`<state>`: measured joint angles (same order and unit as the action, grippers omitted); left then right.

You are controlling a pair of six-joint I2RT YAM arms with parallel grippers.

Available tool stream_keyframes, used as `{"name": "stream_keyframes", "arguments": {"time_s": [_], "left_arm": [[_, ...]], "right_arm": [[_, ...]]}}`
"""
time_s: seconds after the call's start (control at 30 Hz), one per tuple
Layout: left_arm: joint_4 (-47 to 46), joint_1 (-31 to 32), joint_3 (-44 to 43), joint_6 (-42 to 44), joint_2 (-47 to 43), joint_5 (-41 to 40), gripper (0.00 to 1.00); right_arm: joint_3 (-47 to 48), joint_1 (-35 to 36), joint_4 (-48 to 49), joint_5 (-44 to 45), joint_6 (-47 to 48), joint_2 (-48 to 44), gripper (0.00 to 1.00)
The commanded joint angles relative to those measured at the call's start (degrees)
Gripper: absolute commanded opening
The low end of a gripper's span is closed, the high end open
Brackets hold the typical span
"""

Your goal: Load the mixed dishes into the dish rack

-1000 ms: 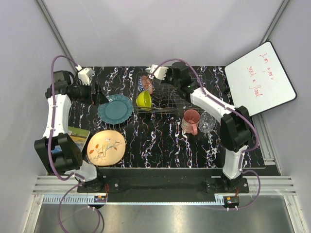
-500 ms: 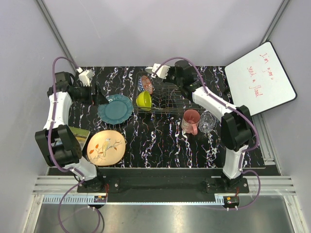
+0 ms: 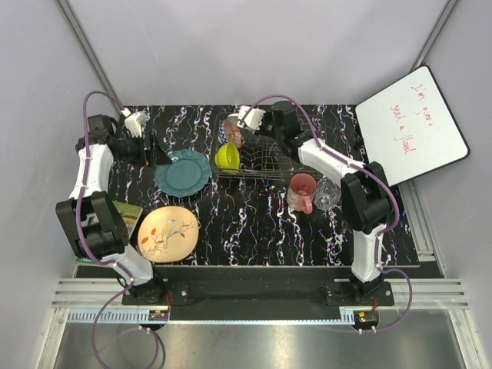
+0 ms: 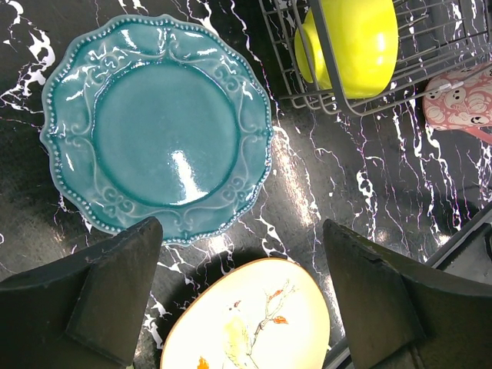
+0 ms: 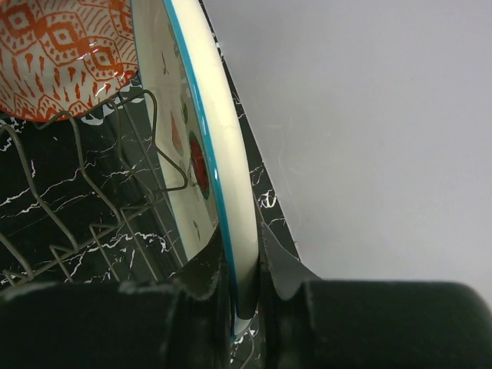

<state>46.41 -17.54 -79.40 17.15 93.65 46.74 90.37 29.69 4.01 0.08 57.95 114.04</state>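
My right gripper (image 5: 242,261) is shut on the rim of the white plate with red slices (image 5: 207,146), held on edge over the far left end of the dish rack (image 3: 265,157). The red patterned bowl (image 5: 61,54) and the lime-yellow bowl (image 3: 227,156) sit in the rack. My left gripper (image 4: 242,227) is open and empty, above the table at the teal plate's left edge. The pink mug (image 3: 301,192) and the clear glass (image 3: 327,194) stand on the table just in front of the rack's right end.
A blue-green book (image 3: 123,211) lies at the table's left edge beside the peach plate. A white board with red writing (image 3: 411,123) leans at the back right. Grey walls close in behind and at both sides.
The right arm has shifted slightly over the rack's left end, still gripping the plate. The left arm has moved a little; its jaws stay wide.
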Motion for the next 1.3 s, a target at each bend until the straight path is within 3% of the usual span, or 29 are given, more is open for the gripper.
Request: {"name": "stream_keyframes", "arguments": {"time_s": [0.0,0.53,0.7,0.97,1.13,1.27], "left_arm": [[-2.47,-0.57,-1.02,0.70,0.48,2.83,0.88],[-2.82,-1.44,-2.17,-0.54,1.63,3.80,0.87],[-2.82,-1.53,-1.64,-0.45,1.63,3.80,0.87],[-2.91,-1.53,-1.20,-0.54,1.36,3.97,0.87],[-2.99,-1.53,-1.20,-0.80,1.10,4.50,0.87],[-2.91,-1.53,-1.02,-0.97,0.49,4.59,0.87]], "right_arm": [[1.74,0.28,8.56,-1.21,-1.96,-1.28,0.00],[1.04,0.19,10.84,3.35,-3.37,4.09,0.00],[1.04,0.10,9.62,6.51,-5.74,5.22,0.18],[-0.89,0.02,10.31,10.29,-5.57,4.44,0.20],[1.12,-0.51,10.14,10.82,-6.36,4.70,0.40],[4.20,-0.43,9.70,10.91,-7.15,6.11,0.43]]}}
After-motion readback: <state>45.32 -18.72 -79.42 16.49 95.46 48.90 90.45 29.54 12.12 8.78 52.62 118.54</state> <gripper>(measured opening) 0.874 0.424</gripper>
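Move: The watermelon plate, gripped by its right rim, stands nearly upright over the rack's back slot; that slot's middle is some 7 cm left, 2 cm ahead and 6 cm below the right hand. The orange bowl is about 6 cm left and 2 cm back, the lime bowl 6 cm left and 9 cm back. From the left hand the slot lies some 22 cm right and 14 cm ahead, slightly lower. The plate, already among the rack's wires, is carried about 2 cm forward and 1 cm down by the right hand, bearing on the rack as it goes. The right fingers then open to under half their range and release their grip on the rim, while the hand shifts some 1.5 cm right and turns about 10 degrees clockwise. ##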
